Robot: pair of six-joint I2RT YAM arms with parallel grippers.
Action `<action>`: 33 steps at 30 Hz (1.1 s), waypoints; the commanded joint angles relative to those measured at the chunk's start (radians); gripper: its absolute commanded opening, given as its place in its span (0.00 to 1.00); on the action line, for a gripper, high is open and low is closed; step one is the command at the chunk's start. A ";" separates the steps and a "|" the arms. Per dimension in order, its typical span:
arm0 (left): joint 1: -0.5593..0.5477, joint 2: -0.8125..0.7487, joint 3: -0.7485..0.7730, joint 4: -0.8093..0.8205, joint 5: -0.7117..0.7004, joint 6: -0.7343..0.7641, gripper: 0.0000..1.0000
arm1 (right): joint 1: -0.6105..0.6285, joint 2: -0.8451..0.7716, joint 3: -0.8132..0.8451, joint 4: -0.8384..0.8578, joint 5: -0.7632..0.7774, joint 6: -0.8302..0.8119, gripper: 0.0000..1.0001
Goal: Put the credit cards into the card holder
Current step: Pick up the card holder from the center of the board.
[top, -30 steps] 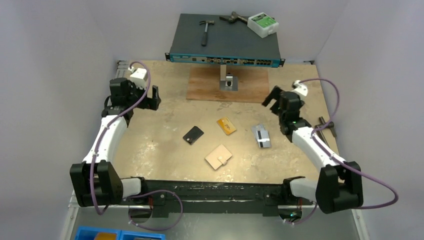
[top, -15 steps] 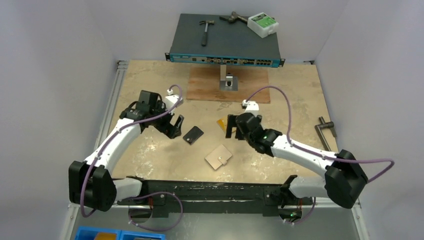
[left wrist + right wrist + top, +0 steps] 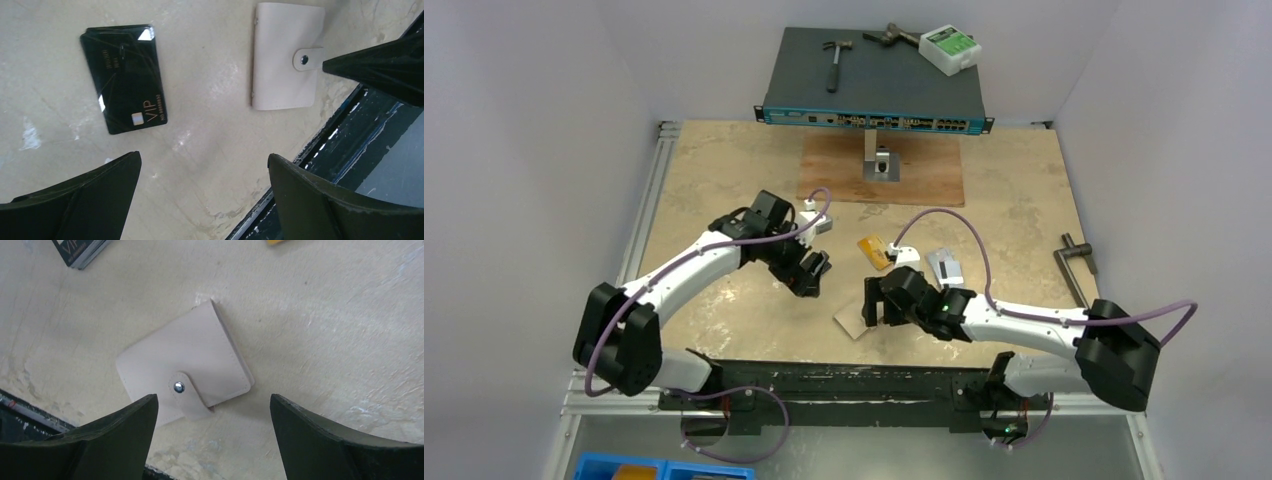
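Note:
The beige card holder (image 3: pixel 185 370) lies closed and snapped near the table's front edge; it also shows as the holder (image 3: pixel 285 55) in the left wrist view. My right gripper (image 3: pixel 214 399) hangs open just above it, its fingers either side of the snap tab, holding nothing. In the top view this right gripper (image 3: pixel 876 300) covers only the right part of the holder (image 3: pixel 849 325). A black card (image 3: pixel 124 77) lies flat ahead of my open, empty left gripper (image 3: pixel 204 157). From above, the left gripper (image 3: pixel 809 272) hides that card. An orange-yellow card (image 3: pixel 874 250) and silver-grey cards (image 3: pixel 944 265) lie further back.
A network switch (image 3: pixel 874 85) carrying a hammer (image 3: pixel 834 60) and a white box (image 3: pixel 949 48) stands at the back. In front of it lies a wooden board (image 3: pixel 879 175) with a metal block. A metal tool (image 3: pixel 1079 262) lies at the right edge. A black rail (image 3: pixel 854 375) borders the front.
Both arms have swung in from the table's sides to the middle. The left gripper now sits by the black card, the right one over the card holder, its jaws slightly narrower.

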 commanded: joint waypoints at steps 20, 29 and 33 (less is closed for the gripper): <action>-0.218 0.167 -0.007 0.252 0.036 -0.068 0.83 | -0.283 0.093 -0.165 0.383 -0.482 0.006 0.58; -0.250 0.281 0.028 0.254 -0.015 -0.087 0.64 | -0.292 0.162 -0.196 0.416 -0.479 -0.001 0.22; -0.249 0.252 0.010 0.277 -0.012 -0.081 0.69 | -0.297 0.164 -0.205 0.423 -0.465 0.002 0.00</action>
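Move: Beyond the right hand's open fingers, the card holder lies about 4 cm to the left, level fore and aft and some 5 cm below; the yellow card is 13 cm ahead and 1 cm left of that hand. From the left hand the card holder lies about 12 cm right, 4 cm back and 9 cm below, while the black cards are some 5 cm ahead and 1 cm to its right. Sinking about 4 cm and edging forward, the right hand swings briefly right and back, rolls its left side up nearly 20 degrees and closes almost fully on the card holder's right-hand short edge. The left hand sweeps about 7.5 cm right, then mostly down some 7 cm and slightly back, turning a little clockwise, fingers narrowing to about two thirds around the holder's left part without gripping. ##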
